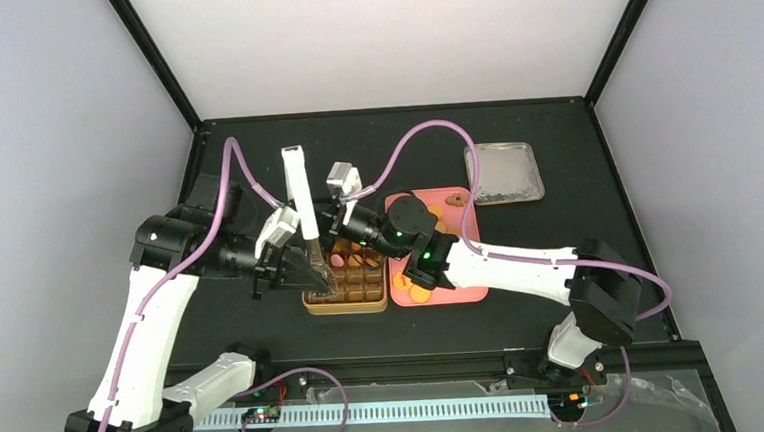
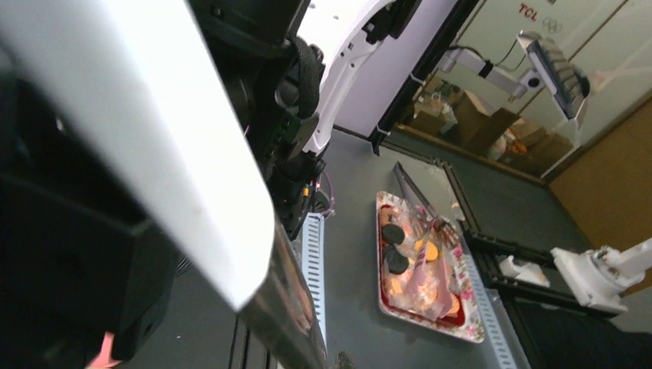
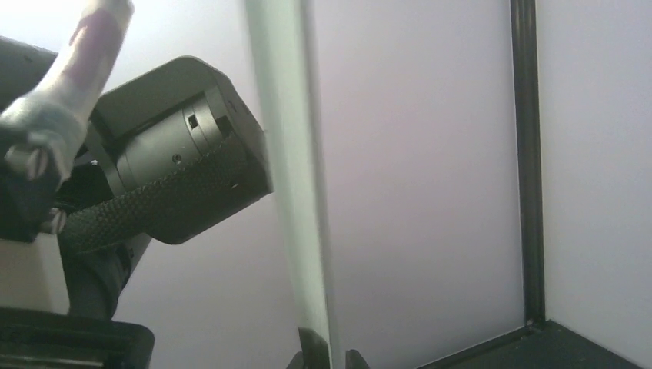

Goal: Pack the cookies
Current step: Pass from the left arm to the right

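Observation:
Orange cookies (image 1: 418, 293) lie on the pink tray (image 1: 463, 293), with one brown cookie (image 1: 454, 201) at its far end. A few more cookies (image 1: 359, 245) sit in the brown compartment tin (image 1: 348, 305). The tongs (image 1: 299, 193), white-handled with metal ends, stand tilted over the tin's left side. My left gripper (image 1: 311, 272) is shut on their lower metal part. My right gripper (image 1: 320, 220) is shut on the white handle. In the right wrist view the tongs (image 3: 296, 192) run down between that gripper's fingertips (image 3: 323, 360). The tongs (image 2: 192, 154) cross the left part of the left wrist view.
A silver metal tray (image 1: 504, 172) lies at the back right. The arms' purple cables arc over the tin and the pink tray. In the left wrist view a floral tray (image 2: 469, 307) with bagged biscuits sits beyond the table's near edge.

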Controlling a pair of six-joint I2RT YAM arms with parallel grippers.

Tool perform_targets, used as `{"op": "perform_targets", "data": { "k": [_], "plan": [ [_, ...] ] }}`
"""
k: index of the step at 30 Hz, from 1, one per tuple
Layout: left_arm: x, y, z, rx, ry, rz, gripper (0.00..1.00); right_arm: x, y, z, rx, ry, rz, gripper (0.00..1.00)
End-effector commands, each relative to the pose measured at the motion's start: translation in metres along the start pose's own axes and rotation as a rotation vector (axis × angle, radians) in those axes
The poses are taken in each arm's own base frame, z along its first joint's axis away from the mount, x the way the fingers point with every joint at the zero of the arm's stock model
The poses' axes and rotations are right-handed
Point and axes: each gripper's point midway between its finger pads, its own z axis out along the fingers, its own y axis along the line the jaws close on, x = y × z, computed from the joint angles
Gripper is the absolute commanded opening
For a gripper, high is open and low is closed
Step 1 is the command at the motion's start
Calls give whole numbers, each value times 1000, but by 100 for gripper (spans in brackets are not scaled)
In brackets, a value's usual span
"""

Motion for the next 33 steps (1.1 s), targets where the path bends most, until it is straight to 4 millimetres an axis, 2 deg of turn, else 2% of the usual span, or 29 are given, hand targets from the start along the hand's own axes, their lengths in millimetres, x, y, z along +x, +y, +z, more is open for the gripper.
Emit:
{"op": "perform_targets", "data": {
  "k": [1,6,7,13,17,21,23,28,33],
  "plan": [
    [-2,-29,2,70,-4,243,2,27,-28,-13,116,133,28,18],
    [16,-7,5,4,78,247,2,19,-5,-45,-38,229,35,62],
    [18,-3,6,-5,85,243,2,14,-4,-53,-52,235,37,67],
    [27,21,10,-62,111,223,1,12,-8,-94,-73,317,26,86],
    [32,34,11,-95,128,207,2,2,-12,-115,-62,343,5,90],
    [39,50,12,-147,155,201,2,-17,2,-124,-123,328,-1,96],
    [43,59,12,-173,167,207,1,-21,9,-120,-161,337,12,100],
    [50,71,11,-221,187,220,1,-32,17,-106,-218,336,27,100],
    [54,80,10,-268,201,242,2,-30,14,-92,-221,346,22,100]
  ]
}}
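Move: The tongs stand bend up in both grippers: from the left hand's grip their middle is about 6 cm ahead and 5 cm above, while the right hand holds them close to that middle, which is only some 2 cm above it. From the left hand the cookie box is roughly 14 cm ahead, 4 cm right and 34 cm down. From the right hand it is nearly straight below, some 2 cm ahead; the pink tray is about 6 cm ahead and 21 cm right. The right fingers spread fully and let go of the tongs; that hand backs off about 11 cm to the right, drawing back some 4 cm, its fingers tipping down about 15 degrees, then eases a couple of centimetres left again. The left keeps its pinch on the metal part and lowers the tongs about 9 cm, then also 4 cm forward, towards the box, tilting them some 20 degrees. ##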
